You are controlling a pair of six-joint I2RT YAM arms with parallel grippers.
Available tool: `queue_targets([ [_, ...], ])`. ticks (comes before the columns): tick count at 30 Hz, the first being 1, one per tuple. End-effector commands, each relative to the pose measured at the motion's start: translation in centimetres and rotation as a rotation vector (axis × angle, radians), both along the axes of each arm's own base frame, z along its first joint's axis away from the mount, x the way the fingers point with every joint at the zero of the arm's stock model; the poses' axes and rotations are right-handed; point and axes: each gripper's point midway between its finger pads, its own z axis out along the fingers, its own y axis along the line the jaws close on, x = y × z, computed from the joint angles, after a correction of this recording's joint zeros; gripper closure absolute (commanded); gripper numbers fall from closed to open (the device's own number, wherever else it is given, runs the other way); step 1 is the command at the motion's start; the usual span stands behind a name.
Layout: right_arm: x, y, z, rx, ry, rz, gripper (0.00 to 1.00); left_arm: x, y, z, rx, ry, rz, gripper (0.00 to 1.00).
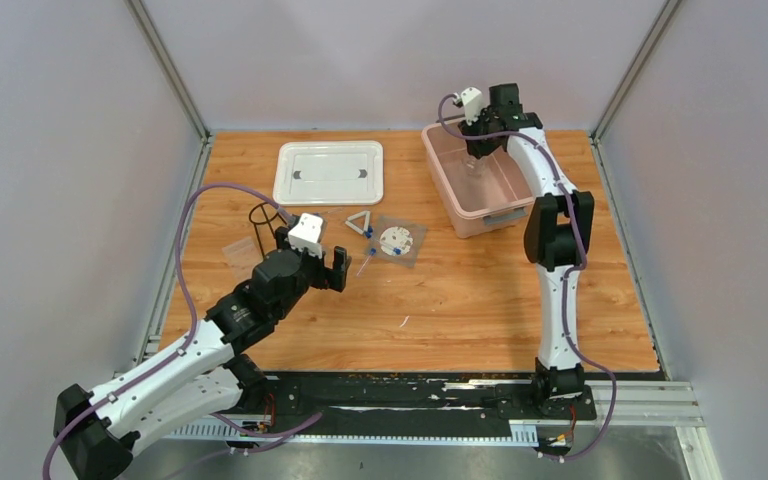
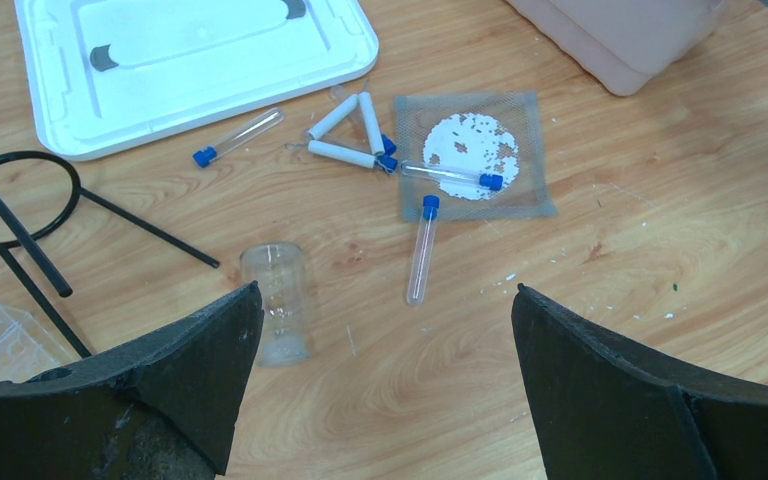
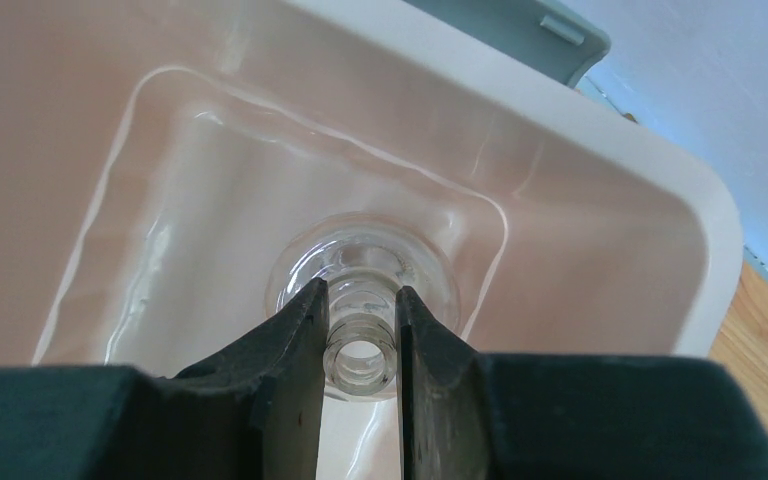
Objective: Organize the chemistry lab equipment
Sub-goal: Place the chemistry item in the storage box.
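Over the pink bin (image 1: 442, 195), my right gripper (image 1: 477, 150) is shut on the neck of a clear glass flask (image 3: 425, 265); the flask's round body hangs low inside the bin (image 3: 680, 210), and whether it touches the bottom I cannot tell. My left gripper (image 1: 332, 270) hovers open and holds nothing (image 2: 385, 300). Ahead of it on the wood lie a blue-capped tube (image 2: 421, 250), a small clear beaker on its side (image 2: 277, 305), the white triangle (image 2: 350, 130), a mesh square with a white disc (image 2: 470, 150) bearing a second tube (image 2: 452, 175), and a third tube (image 2: 238, 136).
The black wire ring tripod (image 2: 20, 200) stands at the left, with the clear tube rack (image 2: 0, 345) beside it near the table's left edge. A white lid (image 1: 329, 172) lies flat at the back. Grey walls close in three sides.
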Motion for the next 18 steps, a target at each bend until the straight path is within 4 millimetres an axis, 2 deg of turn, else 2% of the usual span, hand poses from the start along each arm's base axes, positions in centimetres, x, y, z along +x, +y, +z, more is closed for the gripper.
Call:
queue_targets([
  [1,3.1,-0.5,2.8,-0.018,-0.139,-0.039,0.97,0.6,-0.1,1.2,-0.027,-0.038,0.013,0.00],
  [7,3.3,-0.6,1.2,-0.020,-0.118,-0.042,0.89,0.5,-0.1,1.1,-0.029,-0.034,0.015,0.00],
  [10,3.2,-0.6,1.1,-0.016,-0.112,-0.043,0.82,0.5,-0.2,1.1,-0.032,-0.031,0.011,0.00],
  [13,3.1,-0.6,1.7,-0.005,-0.117,-0.044,0.68,0.5,-0.2,1.1,-0.036,-0.029,0.009,0.00],
  [18,2.5,-0.6,4.7,0.045,-0.141,-0.041,0.48,0.3,-0.6,1.0,-0.050,-0.023,-0.004,0.00],
])
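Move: The right gripper already holds the chemistry item, a clear flask, by its neck inside the storage box. The patch of box floor it is going to lies about 10 cm below and 1 cm ahead, the box's far wall some 7 cm ahead and 1 cm to the left. The white lid lies about 34 cm to the left and 4 cm back, 11 cm lower. From the left gripper that floor patch is roughly 33 cm ahead, 30 cm right and 17 cm down. Lower the right gripper about 2.5 cm towards the floor of the storage box, easing forward some 1.5 cm towards the far wall and keeping the wrist's tilt and the grip on the flask's neck. Once down, stay there and open the fingers to about half, letting go of the neck. ##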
